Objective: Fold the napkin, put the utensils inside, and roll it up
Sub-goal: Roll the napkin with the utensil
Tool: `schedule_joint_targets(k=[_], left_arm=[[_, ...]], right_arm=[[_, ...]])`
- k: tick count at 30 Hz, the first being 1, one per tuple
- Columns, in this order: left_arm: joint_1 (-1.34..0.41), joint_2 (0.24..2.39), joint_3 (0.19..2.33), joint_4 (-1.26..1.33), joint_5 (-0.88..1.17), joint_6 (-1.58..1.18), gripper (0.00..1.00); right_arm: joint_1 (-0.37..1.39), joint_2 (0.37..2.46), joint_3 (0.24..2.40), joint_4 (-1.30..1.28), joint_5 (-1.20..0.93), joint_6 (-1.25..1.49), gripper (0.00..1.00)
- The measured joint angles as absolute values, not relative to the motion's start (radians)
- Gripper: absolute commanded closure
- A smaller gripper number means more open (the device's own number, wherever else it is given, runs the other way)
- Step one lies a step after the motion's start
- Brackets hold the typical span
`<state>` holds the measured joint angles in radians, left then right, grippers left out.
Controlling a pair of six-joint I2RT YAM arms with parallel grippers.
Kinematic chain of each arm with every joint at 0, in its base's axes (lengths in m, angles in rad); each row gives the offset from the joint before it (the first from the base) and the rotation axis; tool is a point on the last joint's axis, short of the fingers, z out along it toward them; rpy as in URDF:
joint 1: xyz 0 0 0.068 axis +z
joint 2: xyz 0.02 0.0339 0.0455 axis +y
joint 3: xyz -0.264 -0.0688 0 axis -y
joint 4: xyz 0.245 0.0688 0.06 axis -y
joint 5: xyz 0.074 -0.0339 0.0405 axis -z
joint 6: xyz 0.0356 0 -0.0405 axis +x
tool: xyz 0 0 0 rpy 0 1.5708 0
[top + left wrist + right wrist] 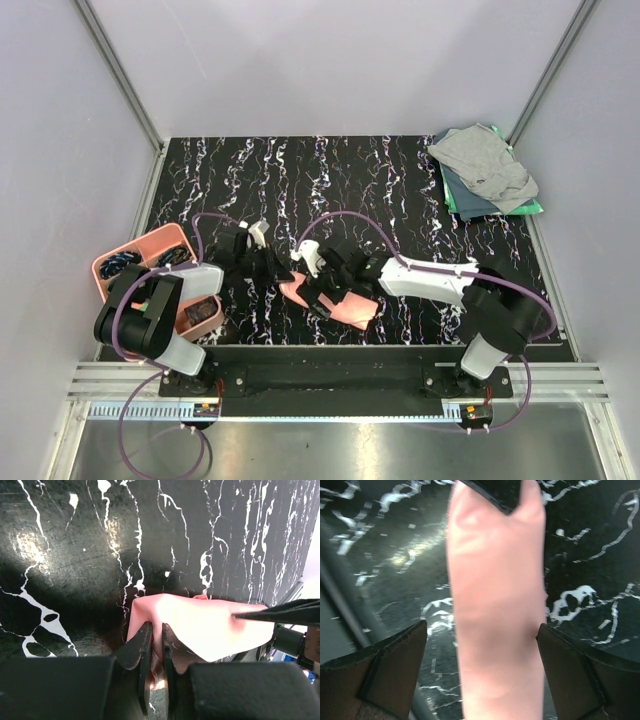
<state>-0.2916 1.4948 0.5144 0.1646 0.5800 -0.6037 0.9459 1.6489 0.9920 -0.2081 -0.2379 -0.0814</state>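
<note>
The salmon-pink napkin (pixel 352 308) lies as a narrow roll near the front middle of the black marbled table (pixel 400 190). My left gripper (pixel 156 627) is shut on one end of the napkin (pixel 200 625), with cloth pinched between its jaws. My right gripper (pixel 481 627) stands wide open astride the napkin (pixel 497 605), one finger on each side and neither touching it. In the top view the left gripper (pixel 283 272) and the right gripper (pixel 318 290) meet over the roll. The utensils are hidden.
A pink tray (pixel 140 250) with dark items sits at the left edge beside the left arm. A grey cloth (pixel 485 165) lies on a green cloth (pixel 525 208) in the back right corner. Walls enclose the table on three sides.
</note>
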Motion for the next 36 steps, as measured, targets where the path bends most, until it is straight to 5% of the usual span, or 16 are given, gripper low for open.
schedule_joint_targets(k=[14, 17, 18, 20, 24, 29, 36], left_arm=[[-0.292, 1.501, 0.538, 0.134, 0.58, -0.601, 0.84], [-0.292, 1.501, 0.544, 0.123, 0.58, -0.599, 0.71], [-0.292, 1.501, 0.546, 0.12, 0.58, -0.599, 0.56], [-0.292, 1.501, 0.556, 0.105, 0.578, -0.596, 0.45], [-0.292, 1.497, 0.6, 0.049, 0.555, -0.591, 0.23], [-0.284, 1.438, 0.67, -0.044, 0.49, -0.582, 0.11], [-0.215, 1.341, 0.73, -0.15, 0.438, -0.58, 0.07]], right_arm=[[0.987, 1.755, 0.99, -0.212, -0.07, -0.164, 0.02], [0.988, 1.773, 1.018, -0.233, -0.071, -0.162, 0.13], [0.988, 1.782, 1.029, -0.241, -0.066, -0.157, 0.17], [0.988, 1.796, 1.05, -0.257, -0.055, -0.142, 0.28], [0.988, 1.812, 1.08, -0.29, -0.021, -0.077, 0.37], [0.989, 1.814, 1.09, -0.323, 0.024, 0.023, 0.4], [0.968, 1.837, 1.139, -0.418, 0.114, 0.191, 0.44]])
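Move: The right hand hovers wide open over the rolled napkin: the roll's middle is about 4 cm to this hand's right, level with it fore and aft, and some 5 cm below. From the left hand, still pinching the roll's left end, that middle is about 10 cm right, 4 cm back and 1 cm down; the pink tray stands roughly 27 cm to the left of the left hand and 2 cm back, at about its height. The right hand sinks about 4.5 cm over the roll while its fingers tip steeper towards the table, then closes part way around the napkin's sides and, gripping it low down, shifts slightly right and forward while turning roughly 20 degrees clockwise. The left hand keeps its pinch on the left end until the right has come down, then opens wide, lets go and draws off some 7 cm up, with 5 cm forward and a little to its left. ##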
